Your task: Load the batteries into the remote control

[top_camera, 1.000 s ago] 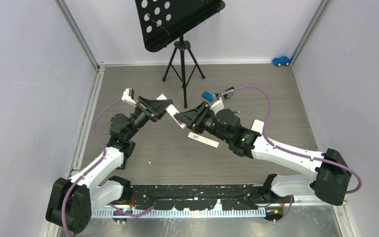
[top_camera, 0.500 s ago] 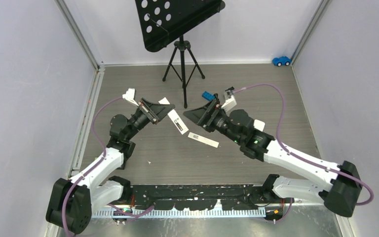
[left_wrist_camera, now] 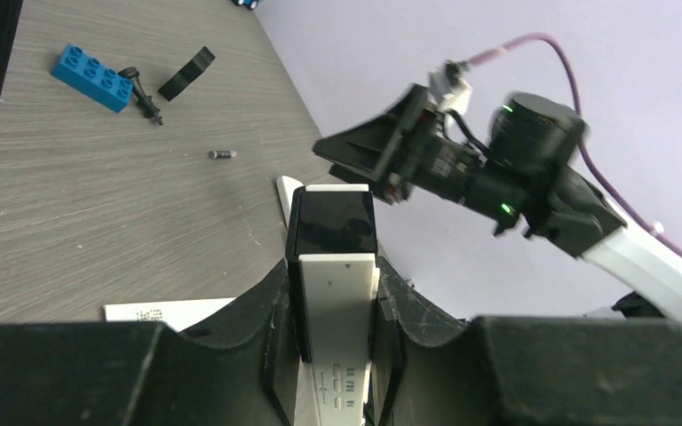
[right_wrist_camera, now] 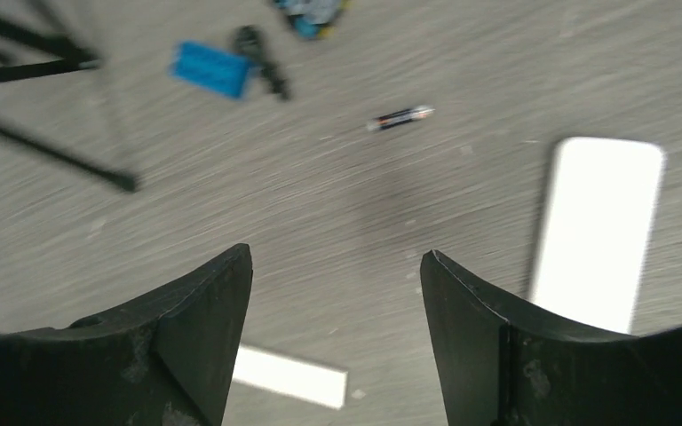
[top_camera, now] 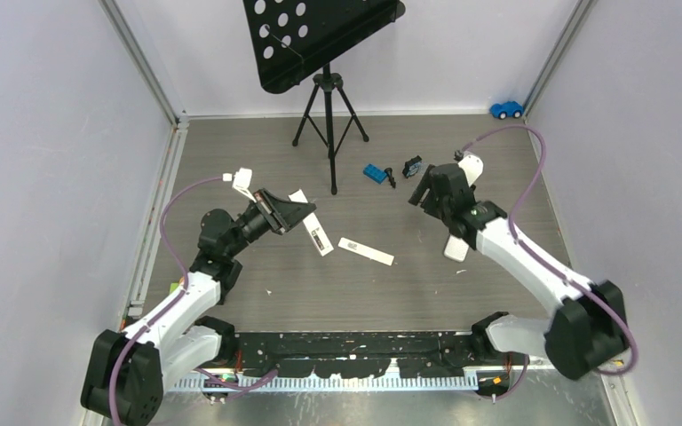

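My left gripper (top_camera: pixel 305 216) is shut on the remote control (top_camera: pixel 319 237), a slim white bar with a black end (left_wrist_camera: pixel 331 217), and holds it by its long sides above the table. One battery (right_wrist_camera: pixel 400 116), a thin dark cylinder, lies on the table ahead of my right gripper (right_wrist_camera: pixel 336 266), whose jaws stand open and empty above the wood. In the left wrist view the same battery (left_wrist_camera: pixel 222 154) lies right of the blue brick. The right gripper (top_camera: pixel 426 191) hovers at the back right, well away from the remote.
A narrow white strip (top_camera: pixel 366 251) lies mid-table. A white rounded slab (top_camera: pixel 455 246) rests under the right arm. A blue toy brick (top_camera: pixel 374 173), a small black part (top_camera: pixel 392 177) and a black-and-blue block (top_camera: pixel 411 165) sit behind. The music-stand tripod (top_camera: pixel 329 115) stands at the back, a toy car (top_camera: pixel 506 109) in the far corner.
My right arm pulled away from the remote, swung right and back, and its jaws opened wide. The left arm kept its grip and shifted the remote slightly lower.
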Robot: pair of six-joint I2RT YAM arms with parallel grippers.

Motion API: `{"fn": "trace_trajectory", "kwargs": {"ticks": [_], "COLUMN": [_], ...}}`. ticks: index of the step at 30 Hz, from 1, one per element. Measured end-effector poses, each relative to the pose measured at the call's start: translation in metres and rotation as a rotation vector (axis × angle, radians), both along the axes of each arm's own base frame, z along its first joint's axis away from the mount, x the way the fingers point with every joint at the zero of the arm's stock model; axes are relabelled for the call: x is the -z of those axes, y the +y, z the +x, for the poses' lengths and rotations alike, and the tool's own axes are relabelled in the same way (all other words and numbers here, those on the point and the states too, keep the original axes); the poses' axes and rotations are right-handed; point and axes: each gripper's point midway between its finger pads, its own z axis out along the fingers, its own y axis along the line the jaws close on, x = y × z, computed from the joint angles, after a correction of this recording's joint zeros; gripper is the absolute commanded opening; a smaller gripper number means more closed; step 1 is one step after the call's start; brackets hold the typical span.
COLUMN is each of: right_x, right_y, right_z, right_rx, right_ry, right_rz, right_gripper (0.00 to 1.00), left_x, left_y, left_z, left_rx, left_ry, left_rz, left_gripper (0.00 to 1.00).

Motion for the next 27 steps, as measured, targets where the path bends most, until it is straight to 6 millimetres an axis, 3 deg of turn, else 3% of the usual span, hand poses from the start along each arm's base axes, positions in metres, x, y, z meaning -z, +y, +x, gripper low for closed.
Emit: {"fn": "trace_trajectory", "kwargs": {"ticks": [3, 8, 18, 23, 27], "right_x": [0.040, 0.083, 0.117, 0.144, 0.151], "right_y": [-0.033, -0.056, -0.076, -0.084, -0.080], "right_z": [0.021, 0.046, 0.093, 0.094, 0.093], "right_rx": [0.087, 0.110, -0.004, -0.030, -0.051], "right_ry": [0.145, 0.295, 0.398, 0.467, 0.479], "right_rz": [-0.075, -0.168, -0.299, -0.321, -0.318], "right_gripper": [0.58, 0.45, 0.23, 0.18, 0.18], "left_x": [0.004, 0.010, 0.021, 0.028, 0.033], "left_y": [0.001, 0.001, -0.001, -0.003, -0.005], "left_z": [-0.002, -0.003, 0.000, 0.001, 0.002], "left_rx": [0.002, 0.006, 0.013, 0.030, 0.040], "left_ry": [-0.007, -0.007, 0.018, 0.043, 0.065], "left_rz": [0.028, 0.058, 0.079, 0.085, 0.080], "left_gripper": [0.00, 0.00, 0.00, 0.00, 0.00]}}
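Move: Ahead and below the open right hand lies the loose battery, about 10 cm farther out, 4 cm to its right and 17 cm down. On the table too, the upright owl figure is some 19 cm straight ahead of the hand, the dark pin about 17 cm ahead and 4 cm left, the rounded white slab level with it and roughly 12 cm right. From the left hand, the battery is about 17 cm ahead, 30 cm right, 25 cm down. Swooping down about 15 cm, the right hand also travels some 9 cm forward and 8 cm right towards the battery, spending the last stretch almost purely sinking. Its fingers tip some 30 degrees farther down and draw nearly shut on nothing, tips ending beside the battery's right end; contact can't be made out. The left hand keeps its grip on the white remote control and sinks about 3 cm. ##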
